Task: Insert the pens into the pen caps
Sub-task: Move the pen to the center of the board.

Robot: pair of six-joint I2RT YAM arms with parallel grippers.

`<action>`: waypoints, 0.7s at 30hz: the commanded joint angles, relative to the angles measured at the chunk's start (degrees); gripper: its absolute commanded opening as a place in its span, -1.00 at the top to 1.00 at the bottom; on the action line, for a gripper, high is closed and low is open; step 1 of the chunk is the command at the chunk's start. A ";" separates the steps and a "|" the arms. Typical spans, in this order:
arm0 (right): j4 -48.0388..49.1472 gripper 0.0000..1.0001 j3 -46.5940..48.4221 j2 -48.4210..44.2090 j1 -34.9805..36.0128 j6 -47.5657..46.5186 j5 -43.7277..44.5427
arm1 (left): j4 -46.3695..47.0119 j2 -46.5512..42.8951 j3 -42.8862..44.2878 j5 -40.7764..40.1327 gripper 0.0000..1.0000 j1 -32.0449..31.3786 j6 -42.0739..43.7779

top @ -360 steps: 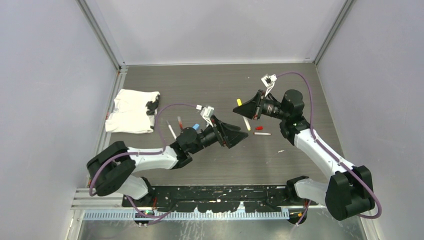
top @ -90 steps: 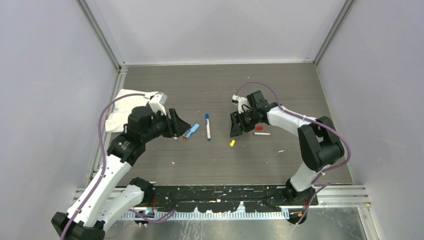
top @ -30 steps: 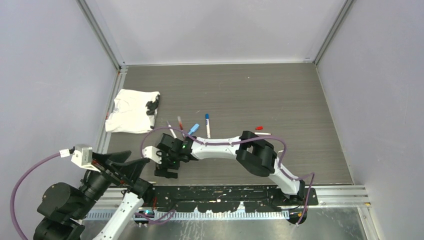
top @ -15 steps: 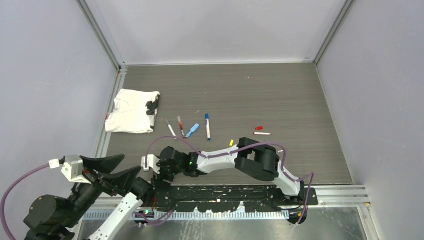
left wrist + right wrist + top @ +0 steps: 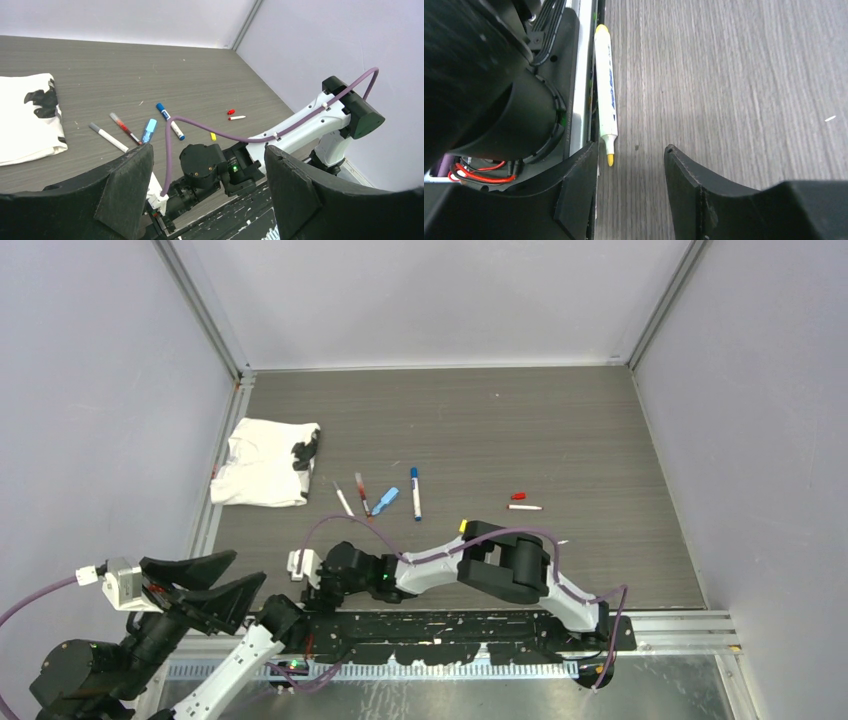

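Observation:
An uncapped yellow-tipped pen (image 5: 605, 95) lies along the black base rail at the table's near edge. Its tip sits just beyond the left fingertip of my right gripper (image 5: 631, 156), which is open with only bare table between its jaws. The right wrist (image 5: 345, 567) reaches left along the near edge. A yellow cap (image 5: 463, 526) lies behind that arm. A blue pen (image 5: 415, 493), a red pen (image 5: 360, 492) and a grey-tipped pen (image 5: 342, 498) lie mid-table. A red cap (image 5: 518, 496) sits by a white pen (image 5: 524, 507). My left gripper (image 5: 205, 585) hangs open and empty off the near-left corner.
A white cloth (image 5: 262, 462) with a dark patch lies at the left edge. A light-blue oblong piece (image 5: 385, 500) rests between the red and blue pens. The left arm's black base and red wiring (image 5: 489, 170) crowd the yellow pen's left side.
The right arm has slid nearer the front edge and its jaws have widened. The left arm has pulled back toward the near-left corner. The yellow cap now lies behind the right arm.

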 commanded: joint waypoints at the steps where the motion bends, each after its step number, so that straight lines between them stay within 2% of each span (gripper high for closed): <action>1: 7.46 -0.15 -0.55 1.19 0.98 1.44 0.18 | -0.48 0.67 1.26 -1.51 -0.63 -0.19 0.36; 9: 9.13 -0.11 3.10 5.67 2.60 3.99 2.51 | -0.91 0.14 1.52 -1.96 -0.63 -0.14 0.17; 10: 8.99 -0.04 3.55 6.22 2.82 3.99 3.16 | -1.00 0.14 1.61 -2.11 -0.63 -0.21 0.26; 14: 8.60 0.44 3.17 7.24 3.06 3.96 3.90 | -1.52 0.06 2.18 -2.63 -0.64 -0.39 0.36; 21: 8.90 0.98 -4.13 3.12 1.96 0.86 4.34 | -2.31 -1.06 1.70 -2.96 -0.64 -0.67 -0.46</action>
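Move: The uncapped yellow-nibbed pen lies along the table's near edge, nib towards the right hand. Its middle is about 6 cm to the left of that hand, 2 cm back and 2 cm lower. At tabletop height, the grey-tipped pen lies some 24 cm ahead and 6 cm right, the red pen roughly 25 cm ahead and 11 cm right. From the idle left hand, the yellow-nibbed pen's middle is about 35 cm below, 3 cm ahead and 5 cm left. The yellow-nibbed pen gets pinched just behind its nib, at the front of the barrel: the right hand first sinks about 1 cm, then slides roughly 2.5 cm left along the pen and 1.5 cm back towards the table edge. Its left-pointing fingers tip up about 5 degrees and, late on, close from half open onto the pen's two sides. ##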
